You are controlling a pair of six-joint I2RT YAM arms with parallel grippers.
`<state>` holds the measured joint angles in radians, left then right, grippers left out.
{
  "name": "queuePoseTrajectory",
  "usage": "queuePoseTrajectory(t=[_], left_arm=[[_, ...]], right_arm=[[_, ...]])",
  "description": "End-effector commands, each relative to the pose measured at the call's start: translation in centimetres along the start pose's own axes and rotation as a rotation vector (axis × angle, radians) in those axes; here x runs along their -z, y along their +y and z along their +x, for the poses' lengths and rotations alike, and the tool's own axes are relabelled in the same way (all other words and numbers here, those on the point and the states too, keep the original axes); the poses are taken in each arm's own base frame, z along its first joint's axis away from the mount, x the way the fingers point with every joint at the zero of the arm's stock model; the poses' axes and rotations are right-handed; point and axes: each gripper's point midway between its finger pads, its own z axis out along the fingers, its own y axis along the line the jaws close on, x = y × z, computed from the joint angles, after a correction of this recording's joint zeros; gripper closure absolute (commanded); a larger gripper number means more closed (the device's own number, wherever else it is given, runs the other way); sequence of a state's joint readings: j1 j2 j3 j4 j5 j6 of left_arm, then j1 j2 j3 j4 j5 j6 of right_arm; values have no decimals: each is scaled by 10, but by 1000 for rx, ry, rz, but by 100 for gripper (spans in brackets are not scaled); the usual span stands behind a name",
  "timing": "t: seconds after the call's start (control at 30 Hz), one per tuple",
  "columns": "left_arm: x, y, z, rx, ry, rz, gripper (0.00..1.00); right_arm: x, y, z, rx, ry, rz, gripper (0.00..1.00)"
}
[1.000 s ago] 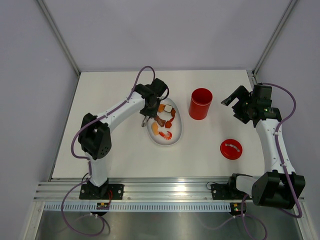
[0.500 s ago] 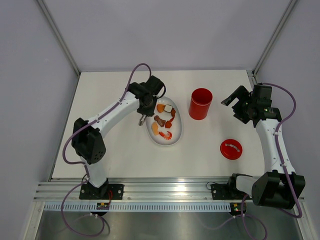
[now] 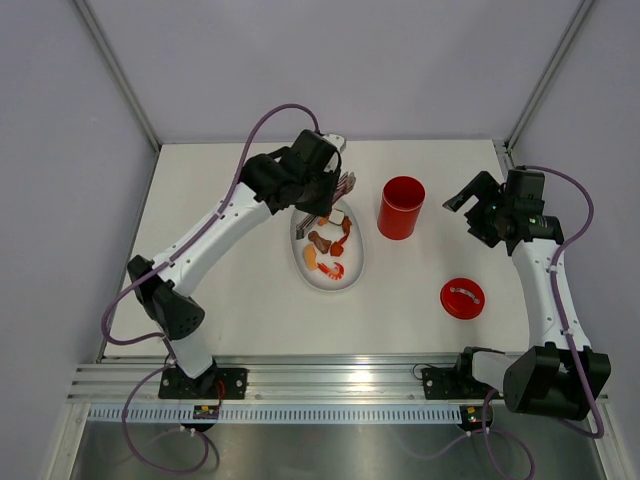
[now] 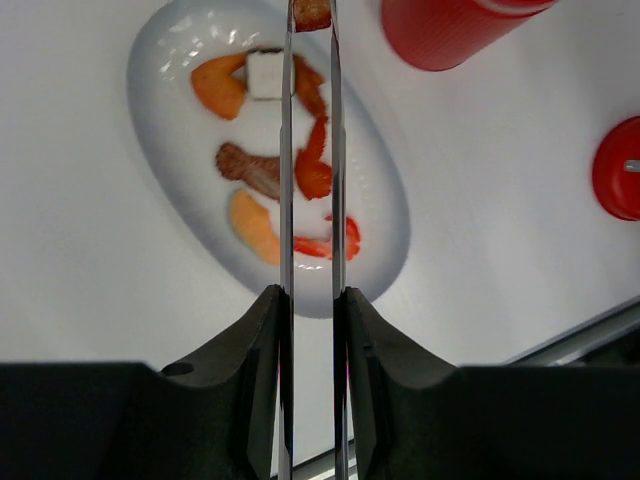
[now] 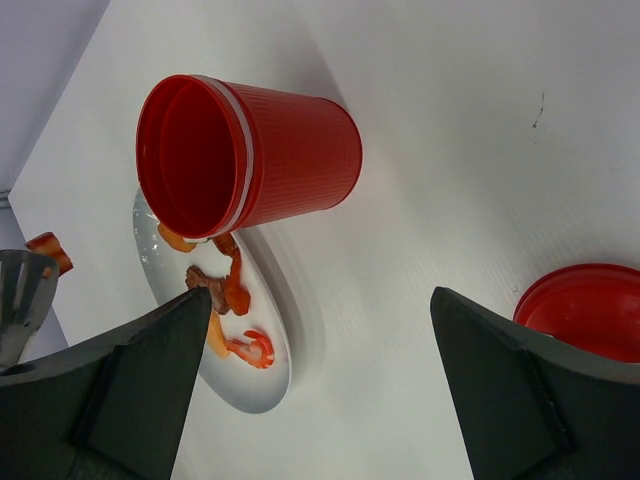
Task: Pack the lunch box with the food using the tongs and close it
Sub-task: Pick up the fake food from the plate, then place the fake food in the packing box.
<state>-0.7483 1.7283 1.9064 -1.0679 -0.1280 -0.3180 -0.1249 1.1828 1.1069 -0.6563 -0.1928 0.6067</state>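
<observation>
My left gripper [image 4: 311,300] [image 3: 343,185] is shut on the silver tongs [image 4: 287,180], whose two arms run nearly parallel up the left wrist view. A small brown food piece [image 4: 312,14] [image 5: 48,250] is pinched at their tips, above the far end of the white plate [image 4: 170,120] and left of the red lunch box [image 3: 401,207] [image 4: 450,30]. Several orange, red, brown and white-topped food pieces [image 3: 328,245] lie on the plate. The lunch box stands open and upright [image 5: 250,155]. My right gripper [image 5: 320,300] [image 3: 470,205] hangs open and empty to its right.
The red lid [image 3: 462,298] [image 5: 585,310] lies flat on the white table, to the near right of the lunch box and below my right gripper. The plate [image 3: 345,278] sits just left of the lunch box. Grey walls close in the table on three sides.
My left arm has lifted the tongs from the plate's left edge and swung them to the plate's far end, towards the lunch box, with a food piece pinched. The right arm has not moved.
</observation>
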Motion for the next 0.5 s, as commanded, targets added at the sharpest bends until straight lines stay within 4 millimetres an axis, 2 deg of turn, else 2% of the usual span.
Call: queuePoseTrajectory(t=[0.0,0.07,0.1,0.13,0.3,0.47], left_arm=[[19,-48,-35,-22,-107,164,87],[18,-63,-43,-32,-119,199,87],[12,-63,-42,-33,-109,195,87],[15,-72,-47,-39,-126,217,87],[7,-99,-51,-51,-123,308,87],[-9,-108,-56,-49,-119,323,87]], right_arm=[[15,13,-15,17,-60,-24,1],[17,12,-14,20,-61,-20,1],[17,12,-15,20,-63,-20,1],[18,12,-15,21,-63,-18,1],[20,11,-14,22,-64,-13,1],[22,11,-15,28,-66,-11,1]])
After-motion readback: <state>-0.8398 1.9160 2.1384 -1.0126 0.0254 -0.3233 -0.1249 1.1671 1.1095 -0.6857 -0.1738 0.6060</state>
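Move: Off to the right of the left hand, about 22 cm across and 10 cm ahead, stands the open red lunch box, its middle some 18 cm below the hand. The plate's middle lies about 6 cm ahead, 2 cm to the right and 25 cm down; the white-topped food on it is roughly 13 cm ahead and 4 cm right, just as low. From the right hand the lunch box is about 9 cm ahead, 14 cm left and 14 cm below. Sweeping about 9 cm to the right, away from over the plate, the left hand carries the tongs, with the bacon piece still pinched in their tips, towards the lunch box's mouth. The path arches: up some 3 cm, then down about 2, while the wrist turns roughly 10 degrees clockwise and dips its left side a little. The fingers keep their hold on the tongs. ##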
